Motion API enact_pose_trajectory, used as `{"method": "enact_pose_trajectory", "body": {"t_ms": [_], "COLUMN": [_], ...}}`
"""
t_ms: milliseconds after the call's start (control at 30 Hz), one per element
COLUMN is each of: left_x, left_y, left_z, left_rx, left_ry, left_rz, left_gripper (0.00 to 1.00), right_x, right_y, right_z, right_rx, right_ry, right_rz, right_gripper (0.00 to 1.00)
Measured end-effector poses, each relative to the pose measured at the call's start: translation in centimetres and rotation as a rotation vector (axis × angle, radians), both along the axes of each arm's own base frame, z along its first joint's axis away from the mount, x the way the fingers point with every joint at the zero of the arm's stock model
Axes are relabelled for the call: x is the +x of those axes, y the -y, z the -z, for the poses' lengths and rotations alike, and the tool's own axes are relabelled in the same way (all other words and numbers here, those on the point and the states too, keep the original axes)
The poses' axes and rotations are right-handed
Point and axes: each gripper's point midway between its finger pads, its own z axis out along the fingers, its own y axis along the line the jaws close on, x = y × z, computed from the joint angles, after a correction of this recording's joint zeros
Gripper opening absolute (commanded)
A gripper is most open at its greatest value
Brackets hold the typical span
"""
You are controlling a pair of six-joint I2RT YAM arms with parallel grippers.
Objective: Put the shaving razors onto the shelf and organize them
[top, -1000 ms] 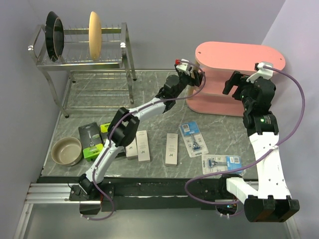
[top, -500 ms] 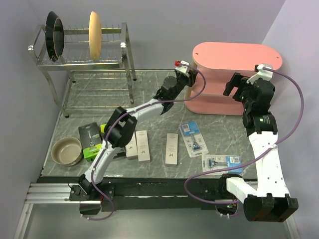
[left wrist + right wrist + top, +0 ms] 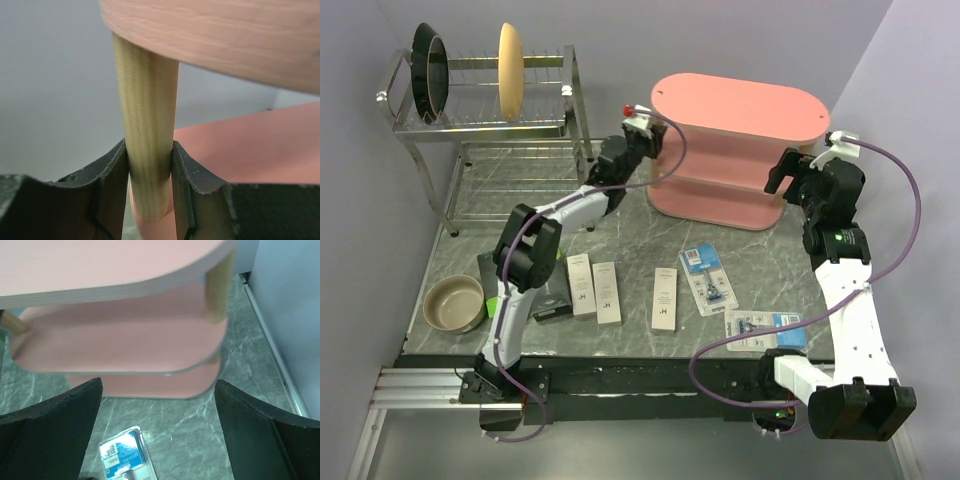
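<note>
The pink three-tier shelf [image 3: 740, 110] stands at the back of the table. My left gripper [image 3: 652, 148] is at its left end, shut on a light wooden post [image 3: 147, 125] between the boards. My right gripper [image 3: 788, 172] hangs open by the shelf's right end, holding nothing. Three slim white boxes [image 3: 580, 285] [image 3: 607, 292] [image 3: 664, 299] lie in front. Two blister packs [image 3: 708, 278] [image 3: 765, 325] lie to their right; one blister pack [image 3: 124, 452] shows below my open right gripper [image 3: 157, 390]. A black-and-green box [image 3: 555, 308] is partly hidden under the left arm.
A tan bowl [image 3: 453, 303] sits at the front left. A metal dish rack [image 3: 485, 110] holding plates stands at the back left. The right wall [image 3: 920, 120] runs close behind the right arm.
The left gripper has shut on the shelf's post and moved left, and the shelf has slid left with it. The right gripper has stayed open and nearly still.
</note>
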Motion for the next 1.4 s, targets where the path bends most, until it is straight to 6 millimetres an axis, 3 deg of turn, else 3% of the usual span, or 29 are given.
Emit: {"method": "enact_pose_trajectory", "body": {"t_ms": [167,333,433,467,533,700,833,1067,1400], "left_x": [2.2,2.5,1.9,1.7,1.1,0.4,0.1,0.0,0.2], "left_y": [-4.3,-6.1,-6.5,-6.7,-7.0,-7.6,-7.8,-7.7,-7.2], "left_z": [-0.1,-0.1,-0.1,0.0,0.0,0.1,0.0,0.1,0.0], "left_rx": [0.027,0.041,0.045,0.047,0.053,0.065,0.076,0.081,0.091], "left_ry": [-0.005,-0.032,-0.046,-0.052,-0.065,-0.078,-0.079,-0.085,-0.093], "left_rz": [-0.082,-0.133,-0.165,-0.175,-0.195,-0.229,-0.239,-0.239,-0.274], "left_gripper": [0.01,0.01,0.01,0.01,0.01,0.01,0.01,0.01,0.04], "right_x": [0.4,0.6,1.1,1.4,2.2,5.1,7.5,9.7,11.8], "right_y": [-0.2,0.4,1.5,1.9,2.5,3.0,2.5,1.6,3.3], "right_z": [0.4,2.4,4.3,4.9,6.3,10.0,11.3,12.5,14.7], "right_rx": [0.002,-0.005,-0.021,-0.026,-0.03,-0.017,0.008,0.065,0.071], "right_ry": [0.002,-0.036,-0.074,-0.088,-0.122,-0.206,-0.236,-0.248,-0.302], "right_rz": [-0.012,0.022,0.074,0.086,0.105,0.107,0.079,0.044,0.083], "right_gripper": [1.0,1.0,0.97,0.9,0.85,0.78,0.75,0.73,0.73]}}
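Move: The pink shelf's left front post is already pinched in the left hand; the dish rack's right end stands about 18 cm to that hand's left, roughly level with it. From the right hand, open and empty, the shelf's right front post is some 17 cm ahead, 5 cm right, its middle about 10 cm lower. On the table, roughly 26 cm below this hand, the nearer razor pack lies about 12 cm left, level fore and aft. The shelf, still held by its left post, is drawn about 7 cm left towards the dish rack, the left hand first easing slightly forward, then back, turning some 15 degrees counter-clockwise and then nearly holding still. Meanwhile the right hand sinks about 15 cm and reaches 12 cm forward beside the shelf's right end, tipping down and partly closing its fingers, ending close to the right post. ##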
